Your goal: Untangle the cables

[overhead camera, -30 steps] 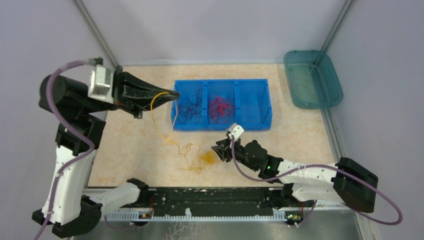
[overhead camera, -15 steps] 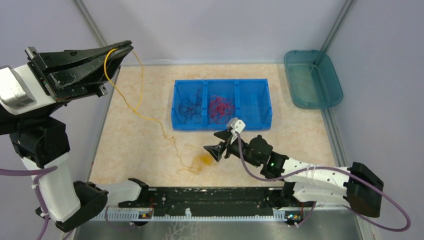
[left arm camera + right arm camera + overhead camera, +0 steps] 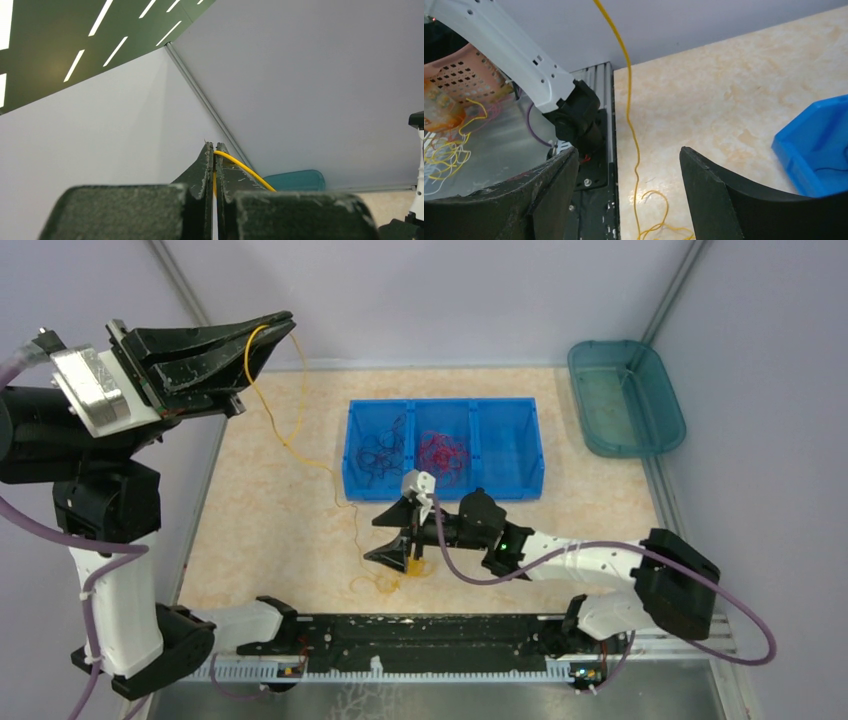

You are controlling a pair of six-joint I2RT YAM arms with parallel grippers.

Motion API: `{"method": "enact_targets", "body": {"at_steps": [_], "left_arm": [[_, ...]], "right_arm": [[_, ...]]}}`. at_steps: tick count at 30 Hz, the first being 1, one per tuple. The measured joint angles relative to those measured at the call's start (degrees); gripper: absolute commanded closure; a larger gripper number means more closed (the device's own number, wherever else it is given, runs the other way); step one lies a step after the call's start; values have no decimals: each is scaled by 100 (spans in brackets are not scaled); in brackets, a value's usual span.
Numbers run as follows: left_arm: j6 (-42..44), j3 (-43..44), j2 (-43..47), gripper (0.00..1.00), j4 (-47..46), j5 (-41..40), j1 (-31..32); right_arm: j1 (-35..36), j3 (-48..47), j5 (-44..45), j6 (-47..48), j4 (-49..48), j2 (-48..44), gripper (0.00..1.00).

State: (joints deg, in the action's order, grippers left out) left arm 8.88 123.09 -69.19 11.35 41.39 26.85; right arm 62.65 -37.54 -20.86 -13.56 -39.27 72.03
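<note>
The yellow cable (image 3: 293, 448) hangs from my left gripper (image 3: 285, 328), which is raised high at the back left and shut on it. The cable slopes down to a loose yellow clump (image 3: 380, 583) on the table. In the left wrist view the cable (image 3: 240, 165) comes out between the shut jaws of the gripper (image 3: 215, 147). My right gripper (image 3: 392, 537) stands open well above the clump. The strand (image 3: 629, 125) runs just beyond the right gripper's (image 3: 628, 152) spread fingers without touching them. Dark cables (image 3: 383, 452) and red cables (image 3: 443, 455) lie in a blue bin (image 3: 510, 410).
The blue bin has three compartments; the right one holds nothing. A teal tray (image 3: 625, 395) sits at the back right corner. A black rail (image 3: 420, 635) runs along the near edge. Off the table's left, more yellow cables lie beside a pink basket (image 3: 454, 80).
The left gripper lifted the yellow cable from near the bin to high at the back left. The right gripper opened wide and moved left over the yellow clump.
</note>
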Motion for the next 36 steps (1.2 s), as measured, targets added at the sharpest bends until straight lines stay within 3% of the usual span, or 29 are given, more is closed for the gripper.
{"method": "enact_targets", "body": {"at_steps": [10,12,15,16,23,30,36], "left_arm": [[63,-92,192,100,-151,4,0],[96,-127,234,100,-184,4,0],[133,-210,286,100,-225,4,0],[151,-264,315,100,-234,2,0],[487,-1036,669,100,-177,-157,0],[1130,-3053,1434,100,11,-688,0],[1231,-4343,1751,100,247,-866,0]], "right_arm": [[96,-299,-544,-302,-109,1226,37],[155,-376,-601,-337,-168,1427,54],[249,-448,-595,-404,-197,1644,94],[264,-450,-570,-389,-190,1659,100],[101,-610,164,-146,514,1029,100],[-463,-1709,570,101,1180,-234,100],[-470,-2444,782,374,1480,-603,100]]}}
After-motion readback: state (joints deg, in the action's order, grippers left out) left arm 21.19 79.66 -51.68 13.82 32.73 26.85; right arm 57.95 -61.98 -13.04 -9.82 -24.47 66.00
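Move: My right hand, open, goes for the yellow cable strand hanging from my left fingers; the spot to grip is about 5 cm to its left, 2 cm back and 7 cm lower. The heap of yellow cable lies some 3 cm ahead of that hand, 1 cm left and 24 cm down. The blue bin's middle is 27 cm ahead, 12 cm right and 22 cm down. From my left hand, the grip spot is about 52 cm below, 3 cm back and 1 cm right. I sink my right hand about 7 cm while easing left and a little back onto the hanging strand, pinch it shut, then sweep it up some 26 cm, also forward and right. My left hand keeps its pinch on the cable up high, hangs nearly still, then comes down about 20 cm and 8 cm forward, tipping its fingers and closing in on my right hand. ##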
